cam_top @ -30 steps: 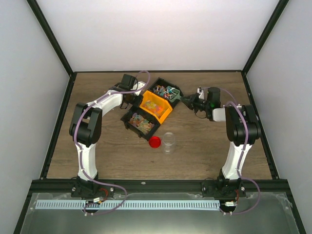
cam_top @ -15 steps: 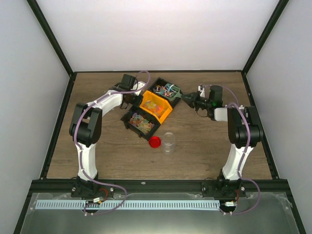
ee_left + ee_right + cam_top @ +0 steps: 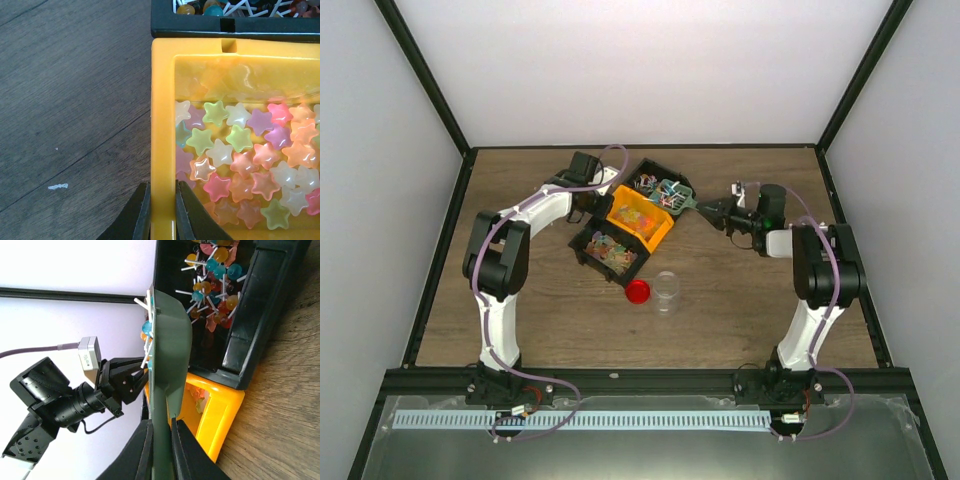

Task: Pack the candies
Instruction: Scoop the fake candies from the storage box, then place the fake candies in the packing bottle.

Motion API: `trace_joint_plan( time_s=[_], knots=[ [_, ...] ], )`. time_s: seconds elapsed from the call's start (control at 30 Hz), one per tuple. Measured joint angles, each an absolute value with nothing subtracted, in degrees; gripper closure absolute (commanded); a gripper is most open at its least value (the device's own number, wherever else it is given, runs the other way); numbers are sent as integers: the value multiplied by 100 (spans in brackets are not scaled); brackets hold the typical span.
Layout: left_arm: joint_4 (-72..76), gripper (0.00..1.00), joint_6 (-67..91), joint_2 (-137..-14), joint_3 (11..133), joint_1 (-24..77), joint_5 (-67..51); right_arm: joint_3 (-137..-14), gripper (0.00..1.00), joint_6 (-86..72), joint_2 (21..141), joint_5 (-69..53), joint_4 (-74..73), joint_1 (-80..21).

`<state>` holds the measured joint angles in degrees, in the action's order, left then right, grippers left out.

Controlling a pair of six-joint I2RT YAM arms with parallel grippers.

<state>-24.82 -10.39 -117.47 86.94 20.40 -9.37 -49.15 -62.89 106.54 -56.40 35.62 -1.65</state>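
Star-shaped candies [image 3: 240,165] fill the yellow bin [image 3: 162,100], and my left gripper [image 3: 162,212] is shut on that bin's left wall. From above, the left gripper [image 3: 592,207] sits at the yellow bin's [image 3: 638,222] left end. Stick candies [image 3: 215,280] lie in the black bin [image 3: 260,305] behind it. My right gripper [image 3: 162,452] is shut on the handle of the green scoop [image 3: 172,340], which is held about level over that bin's rim with a few stick candies [image 3: 146,330] in it. Seen from the top, the right gripper [image 3: 703,208] and scoop [image 3: 681,199] are at the back bin's [image 3: 658,186] right corner.
A third black bin [image 3: 608,250] of mixed candies adjoins the yellow one at the front. A clear open jar [image 3: 666,290] stands upright on the wood table [image 3: 740,310] with a round red lid [image 3: 638,291] lying beside it on the left.
My right wrist has shifted to the right and turned, lifting and levelling the scoop over the back bin's right rim. The left arm has not moved.
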Motion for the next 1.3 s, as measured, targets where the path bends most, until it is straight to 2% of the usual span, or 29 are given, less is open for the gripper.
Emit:
trace_joint_plan(
  time_s=[0.3,0.63,0.7,0.77,0.87,0.93,1.0,1.3],
  knots=[
    [-2495,96,-941,-11791,8761,2043,-930,-4786,99,-7085,11000,-6051,4816,-145],
    [-2519,96,-886,-11867,8873,2051,-897,-4622,99,-7207,10971,-6180,5103,156],
    [-2517,91,-886,-11867,8871,2058,-864,-4587,99,-7116,10842,-6195,4923,176],
    [-2477,74,-860,-11854,8842,2067,-832,-4560,99,-6967,10626,-6195,4633,209],
    [-2099,61,-707,-11808,8619,2078,-744,-4515,99,-6652,10082,-6195,4123,244],
    [-1822,56,-661,-11782,8458,2084,-707,-4484,99,-6442,9725,-6184,3811,257],
    [-1614,54,-607,-11681,8256,2084,-676,-4447,99,-6167,9277,-6169,3406,270],
    [-1271,54,-469,-11236,7679,2095,-663,-3653,99,-5192,7592,-6246,1747,489]
  ],
)
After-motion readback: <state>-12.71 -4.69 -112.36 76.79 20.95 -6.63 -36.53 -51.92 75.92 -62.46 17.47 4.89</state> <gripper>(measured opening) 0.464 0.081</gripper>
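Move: The right hand already holds the green scoop, loaded with lollipops. The clear storage box stands about 18 cm back and 9 cm left of it, 8 cm lower; the red lid is 17 cm back and 16 cm left. The lollipop compartment lies some 12 cm ahead and 10 cm left, the orange compartment 4 cm ahead and 15 cm left. From the left hand, already pinching the orange compartment's rim, its middle is 8 cm right; the storage box is 21 cm back, 14 cm right. The right hand keeps its grip on the loaded scoop and first makes a small jog near the lollipop compartment, a touch left and then some 2 cm to the right, before lifting the scoop about 8 cm and drawing it back about 9 cm, away from that compartment, with a slight roll of the wrist. As the scoop goes up, the left fingers, which had been steadying the tray, open and let go of the orange compartment's rim, staying close around it. ##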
